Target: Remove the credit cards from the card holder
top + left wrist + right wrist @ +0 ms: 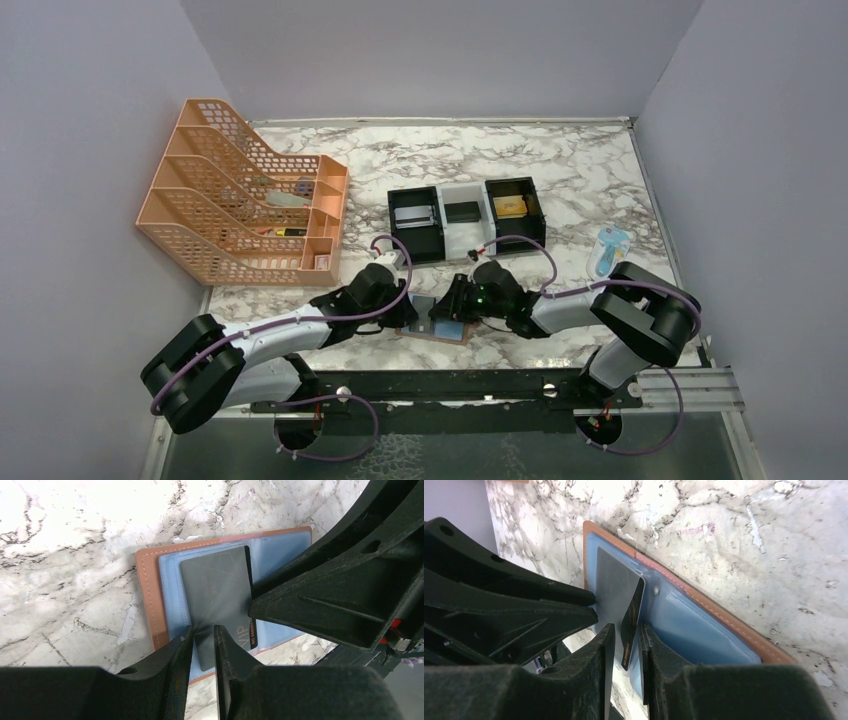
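The tan card holder (pixel 450 330) lies open near the table's front edge, its light-blue lining up (pixel 145 595) (pixel 719 617). A black credit card (pixel 215 590) (pixel 616 585) sticks partly out of a blue pocket, one corner raised. My left gripper (pixel 412 312) (pixel 203 640) has its tips down on the card's left edge, with a narrow gap between the fingers. My right gripper (pixel 452 305) (pixel 626 640) straddles the card's other edge and a blue leaf. Marble shows through beside the card. No other card shows in the holder.
A black-and-white three-compartment tray (pixel 466 240) stands behind the holder. An orange mesh file rack (pixel 230 190) fills the back left. A blue-and-white object (pixel 608 248) lies at the right by the wall. The arms' mounting rail runs just in front of the holder.
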Robot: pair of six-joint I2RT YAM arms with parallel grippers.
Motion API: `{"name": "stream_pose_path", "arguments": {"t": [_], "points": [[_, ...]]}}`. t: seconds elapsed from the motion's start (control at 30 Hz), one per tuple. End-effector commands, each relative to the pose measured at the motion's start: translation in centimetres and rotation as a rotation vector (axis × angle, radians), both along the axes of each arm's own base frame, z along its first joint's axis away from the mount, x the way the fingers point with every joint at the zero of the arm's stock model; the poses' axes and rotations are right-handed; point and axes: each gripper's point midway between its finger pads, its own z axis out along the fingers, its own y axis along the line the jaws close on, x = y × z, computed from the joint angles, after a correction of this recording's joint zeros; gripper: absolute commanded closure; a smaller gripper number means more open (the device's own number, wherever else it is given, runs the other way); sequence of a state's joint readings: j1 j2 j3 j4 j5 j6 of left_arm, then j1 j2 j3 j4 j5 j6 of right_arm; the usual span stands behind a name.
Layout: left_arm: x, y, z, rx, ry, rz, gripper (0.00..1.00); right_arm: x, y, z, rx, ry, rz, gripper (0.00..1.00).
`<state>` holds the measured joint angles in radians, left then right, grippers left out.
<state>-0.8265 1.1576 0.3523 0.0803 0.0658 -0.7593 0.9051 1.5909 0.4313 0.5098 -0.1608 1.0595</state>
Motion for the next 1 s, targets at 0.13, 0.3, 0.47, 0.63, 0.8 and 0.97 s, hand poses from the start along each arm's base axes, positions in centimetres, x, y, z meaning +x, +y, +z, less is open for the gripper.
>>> {"name": "stream_pose_path", "arguments": {"t": [0.13, 0.3, 0.47, 0.63, 0.8, 0.97], "points": [[-1.0, 0.3, -1.1, 0.025, 0.038, -0.011, 0.75, 0.8, -3.4, -3.5, -0.194, 0.009, -0.101, 0.74], [-1.1, 0.3, -1.2, 0.028, 0.044, -0.014, 0.76, 0.7, -3.3, -3.4, -0.199, 0.000, -0.080, 0.77], [-1.1, 0.2, -1.1, 0.029, 0.043, -0.014, 0.76, 0.0, -2.2, -2.3, -0.123, -0.009, -0.027, 0.82], [-1.1, 0.4, -1.0, 0.033, 0.042, -0.006, 0.77, -0.1, -1.8, -1.3, -0.086, -0.026, -0.003, 0.98], [-1.1, 0.7, -1.1, 0.044, 0.042, 0.001, 0.77, -0.1, -2.1, -0.7, -0.082, -0.046, 0.003, 0.99], [-1.2, 0.8, -1.1, 0.049, 0.043, 0.004, 0.77, -0.4, -2.4, -0.3, -0.083, -0.057, 0.027, 0.99]]}}
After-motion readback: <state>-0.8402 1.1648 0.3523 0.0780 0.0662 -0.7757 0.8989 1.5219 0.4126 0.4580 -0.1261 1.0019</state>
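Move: The grey card lies on the opened card holder with its middle about 3 cm left of the right hand, level in reach and barely 1 cm below. The card holder's own middle is about 1 cm left of that hand and 1 cm nearer the robot. The black-and-white tray sits some 19 cm ahead and 5 cm right. From the left hand, the card's middle is about 2 cm right, 1 cm ahead and 1 cm down. The right fingertips, astride the grey card's right long edge, shut on it and pinch it. The hand nudges forward and slightly right before they close fully, then draws the card right and a little up, just over 1 cm to the right in all. The left hand stays put, its part-open fingertips still resting on the card holder beside the card's left part. ##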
